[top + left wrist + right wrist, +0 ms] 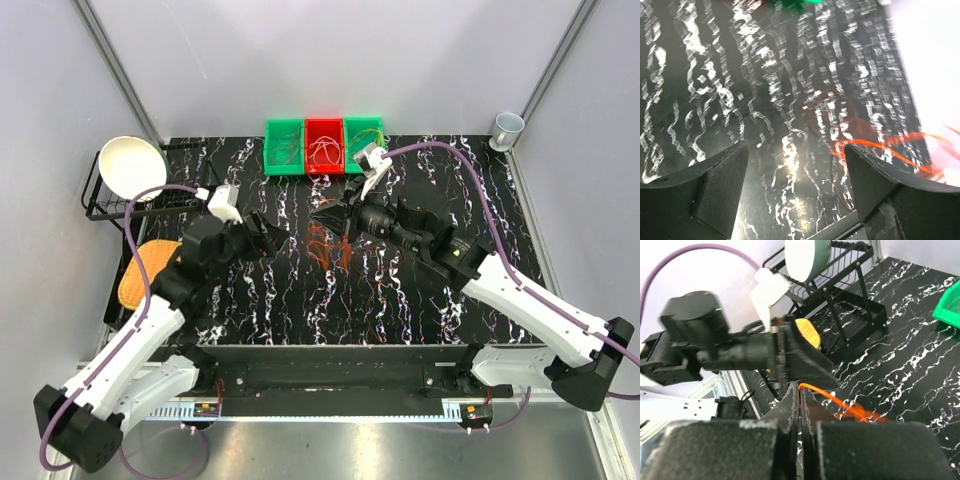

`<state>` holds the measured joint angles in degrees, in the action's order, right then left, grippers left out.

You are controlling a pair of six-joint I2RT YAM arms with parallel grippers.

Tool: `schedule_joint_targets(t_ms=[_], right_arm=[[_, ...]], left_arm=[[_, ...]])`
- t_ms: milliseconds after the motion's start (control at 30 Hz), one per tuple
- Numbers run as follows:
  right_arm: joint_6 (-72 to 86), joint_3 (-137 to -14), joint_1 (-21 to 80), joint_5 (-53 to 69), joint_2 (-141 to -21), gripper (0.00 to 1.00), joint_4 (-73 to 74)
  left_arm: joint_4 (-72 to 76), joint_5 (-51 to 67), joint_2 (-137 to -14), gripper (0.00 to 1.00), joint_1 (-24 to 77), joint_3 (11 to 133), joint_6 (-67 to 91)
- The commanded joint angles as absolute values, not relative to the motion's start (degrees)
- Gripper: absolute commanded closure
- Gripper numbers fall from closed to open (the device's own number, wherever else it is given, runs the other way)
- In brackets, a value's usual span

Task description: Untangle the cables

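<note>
A small tangle of thin orange and red cables [331, 246] hangs above the black marbled table [420, 290] between my two grippers. My right gripper [327, 217] is shut on an orange cable [850, 407], which hangs from its fingertips [796, 396] above the tabletop. My left gripper [272, 236] stands open just left of the tangle with nothing between its fingers [720, 185]. In the left wrist view the orange cable [890, 146] and a dark red loop [826, 116] lie beyond the right finger. More thin cables [325, 151] rest in the bins at the back.
Three bins stand at the back: green [284, 147], red [311, 134], green [356, 129]. A black dish rack [100, 200] holding a white bowl [131, 165] sits at far left, with a yellow pad [145, 270] below it. A cup [507, 128] stands at back right.
</note>
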<state>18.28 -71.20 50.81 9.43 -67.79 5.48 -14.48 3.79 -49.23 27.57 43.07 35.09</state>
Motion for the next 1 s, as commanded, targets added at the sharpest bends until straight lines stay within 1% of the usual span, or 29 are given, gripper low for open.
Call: schedule_joint_targets(t_ms=[0, 233, 433, 600, 733, 967], right_arm=[[17.14, -74.79, 51.15, 7.91, -68.64, 1.0, 5.54], [17.66, -76.38, 51.15, 9.75, -70.49, 1.0, 5.54], [18.19, -76.99, 51.15, 10.28, -70.75, 1.0, 5.71], [18.19, -77.17, 51.07, 10.46, -70.58, 1.0, 6.15], [18.28, -77.34, 51.15, 10.81, -70.49, 1.0, 6.15], [18.46, -77.87, 51.06, 11.6, -70.84, 1.0, 6.15]], left_arm=[[-4.49, 11.51, -45.53, 0.21, 27.6, 39.64, 31.73], [0.96, 13.53, -44.82, 0.23, 27.68, 36.83, 31.29], [3.42, 14.5, -44.74, 0.27, 27.86, 35.6, 31.64], [6.85, 17.48, -43.07, 0.26, 28.39, 33.84, 31.47], [9.4, 19.24, -43.77, 0.23, 28.74, 33.49, 31.11], [14.41, 21.27, -45.88, 0.23, 30.93, 32.34, 31.2]])
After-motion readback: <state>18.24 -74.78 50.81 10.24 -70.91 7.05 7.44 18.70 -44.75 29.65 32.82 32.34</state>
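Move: From the open left hand, the loops of the orange cable hang about 11 cm to the right, a couple of centimetres ahead and some 7 cm lower. The right fingertips gripping that cable are roughly 7 cm right of the left hand, 4 cm back and 16 cm above; a thin brown cable lies on the table about 20 cm right, 4 cm back and 23 cm below. From the right hand, the orange loops are about 6 cm ahead, 3 cm right and 22 cm down. Rightward, drifting back and slightly up, the empty left hand eases in about 5 cm sideways towards the hanging orange cable, swinging its fingers clockwise some 15 degrees and tipping them up about as much. Its fingers stay wide open and touch nothing. The right hand stays high, shifting only about a centimetre, and keeps its pinch on the cable. ##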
